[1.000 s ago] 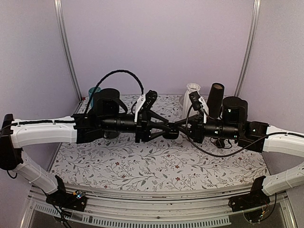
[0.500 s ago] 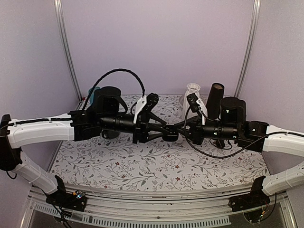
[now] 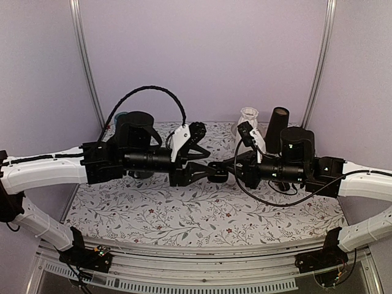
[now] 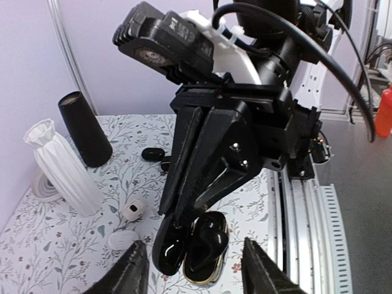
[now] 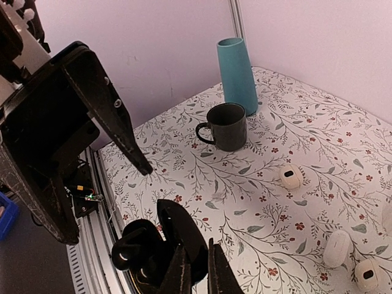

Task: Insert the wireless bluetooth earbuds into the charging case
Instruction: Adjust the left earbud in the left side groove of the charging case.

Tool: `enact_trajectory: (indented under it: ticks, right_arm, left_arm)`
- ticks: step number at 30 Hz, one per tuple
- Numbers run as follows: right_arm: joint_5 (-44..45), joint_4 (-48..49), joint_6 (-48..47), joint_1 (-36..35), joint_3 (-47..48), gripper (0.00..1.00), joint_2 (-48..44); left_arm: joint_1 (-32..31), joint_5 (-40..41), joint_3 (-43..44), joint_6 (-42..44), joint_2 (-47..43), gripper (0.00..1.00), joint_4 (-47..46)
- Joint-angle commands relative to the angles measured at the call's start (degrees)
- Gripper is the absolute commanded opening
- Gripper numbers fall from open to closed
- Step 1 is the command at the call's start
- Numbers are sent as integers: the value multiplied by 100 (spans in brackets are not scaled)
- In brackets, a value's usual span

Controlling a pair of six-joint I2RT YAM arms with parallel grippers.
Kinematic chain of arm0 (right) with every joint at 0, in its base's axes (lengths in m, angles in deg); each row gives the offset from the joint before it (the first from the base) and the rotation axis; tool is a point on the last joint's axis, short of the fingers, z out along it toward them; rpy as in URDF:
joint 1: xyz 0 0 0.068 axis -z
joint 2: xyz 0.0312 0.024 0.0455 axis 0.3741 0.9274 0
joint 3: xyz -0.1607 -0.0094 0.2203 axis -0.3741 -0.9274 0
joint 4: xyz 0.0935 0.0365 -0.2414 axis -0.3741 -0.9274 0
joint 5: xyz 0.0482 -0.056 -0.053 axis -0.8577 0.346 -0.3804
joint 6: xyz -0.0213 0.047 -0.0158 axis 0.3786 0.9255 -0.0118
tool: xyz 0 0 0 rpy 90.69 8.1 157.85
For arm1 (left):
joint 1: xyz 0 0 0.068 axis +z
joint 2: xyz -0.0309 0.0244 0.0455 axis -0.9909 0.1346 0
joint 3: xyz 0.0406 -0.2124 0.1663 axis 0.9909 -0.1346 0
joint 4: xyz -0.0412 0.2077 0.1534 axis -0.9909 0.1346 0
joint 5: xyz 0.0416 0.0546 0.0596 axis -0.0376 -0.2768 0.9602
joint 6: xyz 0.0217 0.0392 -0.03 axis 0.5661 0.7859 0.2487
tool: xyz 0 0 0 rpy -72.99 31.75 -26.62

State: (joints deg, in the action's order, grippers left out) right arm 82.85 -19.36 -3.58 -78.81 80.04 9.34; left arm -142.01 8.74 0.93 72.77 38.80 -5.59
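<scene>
The charging case [image 4: 207,248] is glossy black with a gold rim, and its lid [image 4: 166,252] is open. It hangs above the table in the right gripper [image 5: 197,277], which is shut on the lid [image 5: 184,236]. Rounded glossy black lumps lie in the base [image 5: 136,252]; I cannot tell whether they are the earbuds. The left gripper [image 4: 197,271] is open, with one finger on each side of the case and neither touching it. In the top view the left gripper [image 3: 199,168] and the right gripper [image 3: 223,166] meet at the case [image 3: 217,174]. Two small black pieces [image 4: 154,154] lie by the black cone.
A grey mug [image 5: 226,125] and a teal vase [image 5: 237,76] stand at the back left. A white ribbed vase [image 4: 61,165] and a black cone [image 4: 82,128] stand at the back right. White pebble pieces [image 5: 290,176] [image 5: 337,247] [image 4: 133,210] lie on the floral table. The metal table rail [image 4: 306,208] runs along the near edge.
The left gripper has opened wider. The right arm has shifted slightly left with the case still held.
</scene>
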Motion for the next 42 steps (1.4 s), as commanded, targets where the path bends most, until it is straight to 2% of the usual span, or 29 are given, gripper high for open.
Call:
enact_trajectory:
  ticks: [1,5,9,15,32,42]
  right_arm:
    - [374,60,1,-84,220,3,21]
    - [500,155,48,-114,176,3,-11]
    - [527,173,50,-125,179,3,-15]
    - [562,293,57,-143,162,3,-14]
    - [781,478,6,-320,205,3,109]
    - [824,459,-21,-354,239,3,121]
  left_arm:
    - [-233,1312,-110,-77,-178,58,-204]
    - [-250,1626,-637,-409,-451,67,-889]
    - [-248,1604,-863,-559,-517,75,-1027]
    - [-321,1653,-1048,-728,-445,79,-1275]
    - [-423,1546,-1000,-937,19,80,-1694]
    - [-414,1455,-981,-1157,114,74,-1826]
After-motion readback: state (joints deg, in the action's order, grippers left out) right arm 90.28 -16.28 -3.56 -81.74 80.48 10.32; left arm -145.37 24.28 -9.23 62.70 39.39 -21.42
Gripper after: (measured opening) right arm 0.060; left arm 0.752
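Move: The left earbud, in the open charging case pinched by the right fingers, lies about 4 cm to the left hand's right and 3 cm below, level with it fore and aft. On the table, some 27 cm below the left hand, a white oval box sits 12 cm ahead and 11 cm right; a white square box is 12 cm ahead and 20 cm right. From the right hand the earbud is about 3 cm left, 2 cm back and 1 cm below. The right fingers keep their pinch on the case's lid while that hand rises about 1 cm. The empty left hand opens wider and swings forward about 2 cm with a swerve left, turning some 15 degrees counter-clockwise; it then comes back right and sinks nearly 3 cm in all, bringing its spread fingers down around the case, very close to it; touch can't be made out. ##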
